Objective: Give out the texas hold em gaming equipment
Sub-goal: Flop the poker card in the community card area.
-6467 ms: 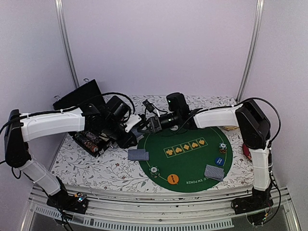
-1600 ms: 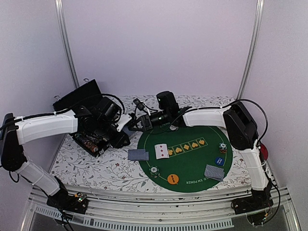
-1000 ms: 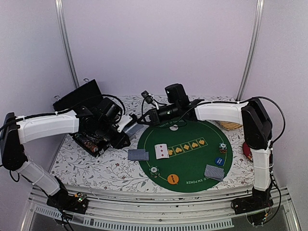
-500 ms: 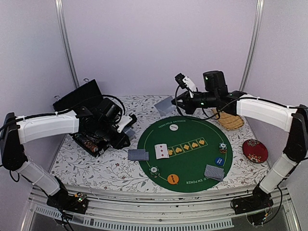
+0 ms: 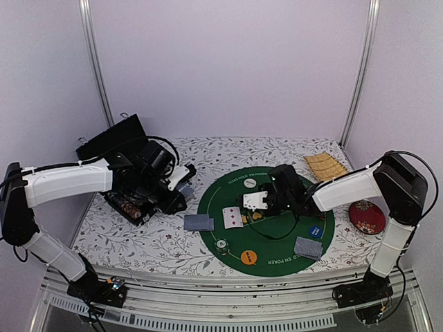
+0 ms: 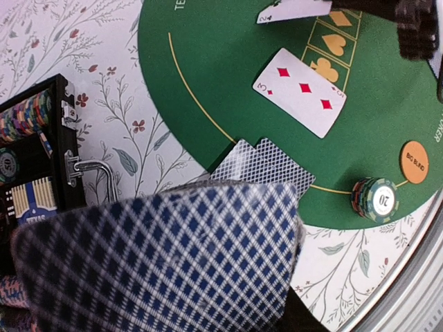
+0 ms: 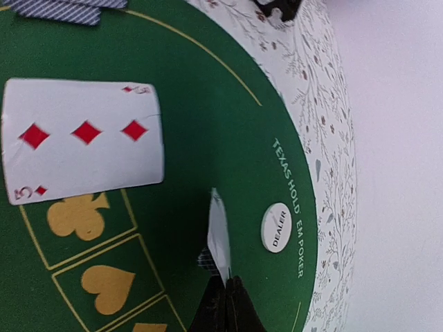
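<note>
On the round green poker mat point(image 5: 277, 243) a three of diamonds point(image 5: 233, 217) lies face up. My right gripper point(image 5: 263, 201) hangs low over the mat just right of it, shut on one playing card point(image 5: 254, 200) that shows its white face. The right wrist view shows this card point(image 7: 219, 234) edge-on between the closed fingertips point(image 7: 234, 290), near the white dealer disc point(image 7: 277, 227). My left gripper point(image 5: 178, 181) stays left of the mat, holding the deck point(image 6: 173, 256), whose blue diamond backs hide its fingers. Face-down card pairs point(image 5: 199, 222) point(image 5: 309, 247), a chip stack point(image 5: 221, 245), an orange disc point(image 5: 249, 257) and a blue disc point(image 5: 315, 232) lie on the mat.
An open black case point(image 5: 128, 200) with chips stands at the left under the left arm. A tan slatted mat point(image 5: 327, 166) lies at the back right. A red round cushion point(image 5: 367, 216) sits at the right edge. The floral cloth point(image 5: 138, 238) covers the table.
My right gripper has swung from the back of the table down over the green mat with its card, now showing its white face beside the three of diamonds. The left arm has stayed put.
</note>
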Action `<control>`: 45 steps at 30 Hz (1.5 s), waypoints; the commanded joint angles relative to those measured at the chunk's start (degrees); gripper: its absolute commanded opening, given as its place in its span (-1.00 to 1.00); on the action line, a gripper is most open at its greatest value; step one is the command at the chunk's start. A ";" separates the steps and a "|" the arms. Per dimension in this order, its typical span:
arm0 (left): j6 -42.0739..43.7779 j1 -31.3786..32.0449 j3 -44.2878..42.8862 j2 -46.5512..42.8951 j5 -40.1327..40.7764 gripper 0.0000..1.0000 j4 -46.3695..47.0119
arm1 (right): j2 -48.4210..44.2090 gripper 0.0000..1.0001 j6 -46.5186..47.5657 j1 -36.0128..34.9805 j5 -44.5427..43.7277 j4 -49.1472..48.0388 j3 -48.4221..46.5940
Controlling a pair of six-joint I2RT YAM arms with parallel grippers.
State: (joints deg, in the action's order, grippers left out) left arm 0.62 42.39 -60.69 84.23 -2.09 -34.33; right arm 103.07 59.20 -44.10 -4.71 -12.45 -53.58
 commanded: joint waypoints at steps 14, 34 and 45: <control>0.50 0.36 -0.25 -0.16 0.69 -0.19 -0.13 | 0.63 -0.97 3.31 -4.82 4.07 13.70 1.30; 0.91 0.34 0.56 -0.63 1.03 -0.19 -0.13 | 4.09 -0.84 -1.16 -6.30 3.13 17.86 -2.30; 1.52 0.24 0.01 -0.60 1.18 -0.19 -0.13 | -9.49 0.32 -5.33 -7.19 7.65 10.34 2.12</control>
State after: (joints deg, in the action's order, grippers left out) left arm 1.28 42.37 -60.69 83.92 -0.84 -34.65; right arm 101.62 57.47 -50.70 -1.56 2.59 -53.25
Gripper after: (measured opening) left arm 0.408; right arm 0.547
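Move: The two of clubs is already pinched in my right hand. The spot for it, beside the three of diamonds, lies about 4 cm back, 3 cm left and 7 cm below. The three of diamonds is roughly 5 cm back and 8 cm left. The dealer button is some 8 cm ahead and 2 cm left, both of them also about 7 cm below. From my left hand, that spot is about 21 cm right, 4 cm back and 11 cm down. I bring my right hand back about 6.5 cm while lowering it some 5.5 cm, setting the two of clubs down on the mat beside the three of diamonds and tipping the fingers down roughly 10 degrees. There I hold nearly still, then open the fingers to about half, let go of the card and start lifting, up about 2 cm and slightly back. My left hand stays put and keeps its grip on the deck. ##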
